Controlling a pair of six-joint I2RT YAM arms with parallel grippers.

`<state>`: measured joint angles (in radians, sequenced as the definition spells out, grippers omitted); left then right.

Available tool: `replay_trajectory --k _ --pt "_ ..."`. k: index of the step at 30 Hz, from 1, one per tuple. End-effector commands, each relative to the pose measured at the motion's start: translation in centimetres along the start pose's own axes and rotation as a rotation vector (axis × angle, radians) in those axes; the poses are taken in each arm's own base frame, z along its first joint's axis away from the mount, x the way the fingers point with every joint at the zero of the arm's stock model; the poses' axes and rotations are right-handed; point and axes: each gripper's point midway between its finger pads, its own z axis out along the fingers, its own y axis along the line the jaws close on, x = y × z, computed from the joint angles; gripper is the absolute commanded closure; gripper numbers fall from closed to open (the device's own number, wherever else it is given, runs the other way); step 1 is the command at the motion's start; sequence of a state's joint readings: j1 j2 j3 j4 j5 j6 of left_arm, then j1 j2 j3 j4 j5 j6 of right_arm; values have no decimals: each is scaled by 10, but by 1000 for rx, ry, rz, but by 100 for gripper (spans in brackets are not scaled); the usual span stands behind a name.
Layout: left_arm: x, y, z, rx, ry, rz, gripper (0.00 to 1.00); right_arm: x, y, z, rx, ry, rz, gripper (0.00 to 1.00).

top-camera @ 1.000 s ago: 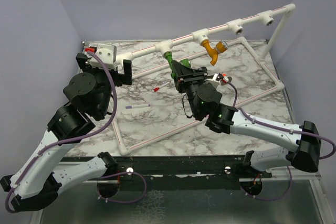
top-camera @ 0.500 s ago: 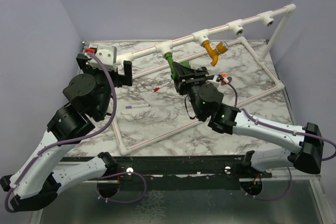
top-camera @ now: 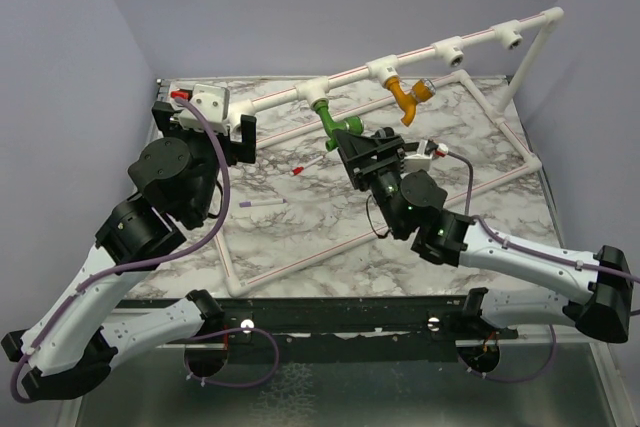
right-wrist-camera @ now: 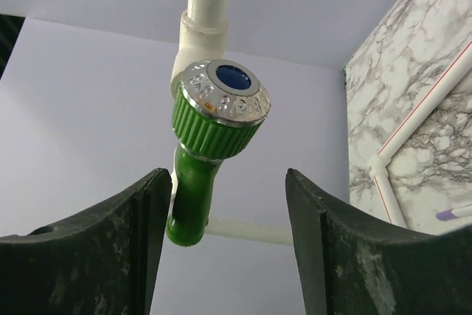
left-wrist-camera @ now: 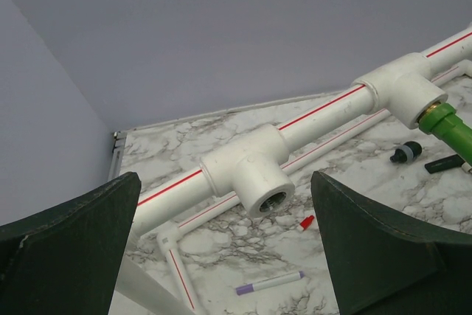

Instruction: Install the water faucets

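Note:
The bright green water faucet point(top-camera: 337, 123) hangs from a T-socket point(top-camera: 318, 92) of the white pipe frame. Its silvery round end point(right-wrist-camera: 221, 92) faces my right wrist camera. My right gripper point(top-camera: 364, 144) sits just below and in front of it. The gripper point(right-wrist-camera: 227, 182) stands open, its fingers point(right-wrist-camera: 140, 204) either side of the faucet's stem without gripping it. The mustard-orange faucet point(top-camera: 408, 97) hangs from the neighbouring socket. My left gripper point(top-camera: 205, 127) is open and holds nothing, facing a bare T-socket point(left-wrist-camera: 254, 178); the green faucet point(left-wrist-camera: 453, 129) shows at the right edge there.
The red-striped white pipe frame point(top-camera: 440, 47) runs diagonally above the marble table and borders it on the floor. A purple pen point(top-camera: 262, 203) and a red-capped pen point(top-camera: 305, 167) lie on the table. A small black part point(left-wrist-camera: 407, 153) lies under the pipe.
My right gripper has opened, let go of the green faucet and drawn back a little toward the near right. The faucet stays in its socket. The left arm shifted slightly right.

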<state>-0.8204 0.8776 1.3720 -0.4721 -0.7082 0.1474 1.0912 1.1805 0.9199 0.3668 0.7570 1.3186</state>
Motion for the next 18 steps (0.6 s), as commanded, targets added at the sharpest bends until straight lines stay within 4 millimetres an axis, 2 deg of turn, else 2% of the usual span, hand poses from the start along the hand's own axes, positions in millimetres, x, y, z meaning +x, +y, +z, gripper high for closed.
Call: replay_trajectory --k 1,8,14,18 --pt "1 -1 1 -5 0 1 1 -5 12 -15 -74 42 -100 32" --pt "1 0 2 -13 4 11 1 -20 35 -35 -174 65 -327 32" --pt "-1 0 3 -20 4 16 1 -41 63 -53 -299 41 -613 32" --pt "1 -2 6 -20 11 21 1 -46 79 -59 -391 31 -842 32"
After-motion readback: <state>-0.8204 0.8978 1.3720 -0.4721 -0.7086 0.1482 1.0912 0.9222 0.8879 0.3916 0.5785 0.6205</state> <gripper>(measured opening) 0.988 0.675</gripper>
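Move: The green faucet's round knob is about 5 cm ahead of the right fingertips, roughly 1 cm to their right and level with them, already free of the fingers. The white tee it screws into sits some 10 cm ahead and 5 cm to the left, about 3 cm higher. The orange faucet is some 10 cm ahead and 12 cm to the right, about level. From the left hand, the green knob lies some 24 cm right, 7 cm ahead and 8 cm lower. Touching nothing, the right hand pulls away from the green faucet's knob: first back and to the right, then climbing more and more, with about 6 cm of rise and 4–5 cm each way back and right. The wrist swings the fingertips upward and rolls its left side down, some 25 degrees each, while the fingers stay open. ##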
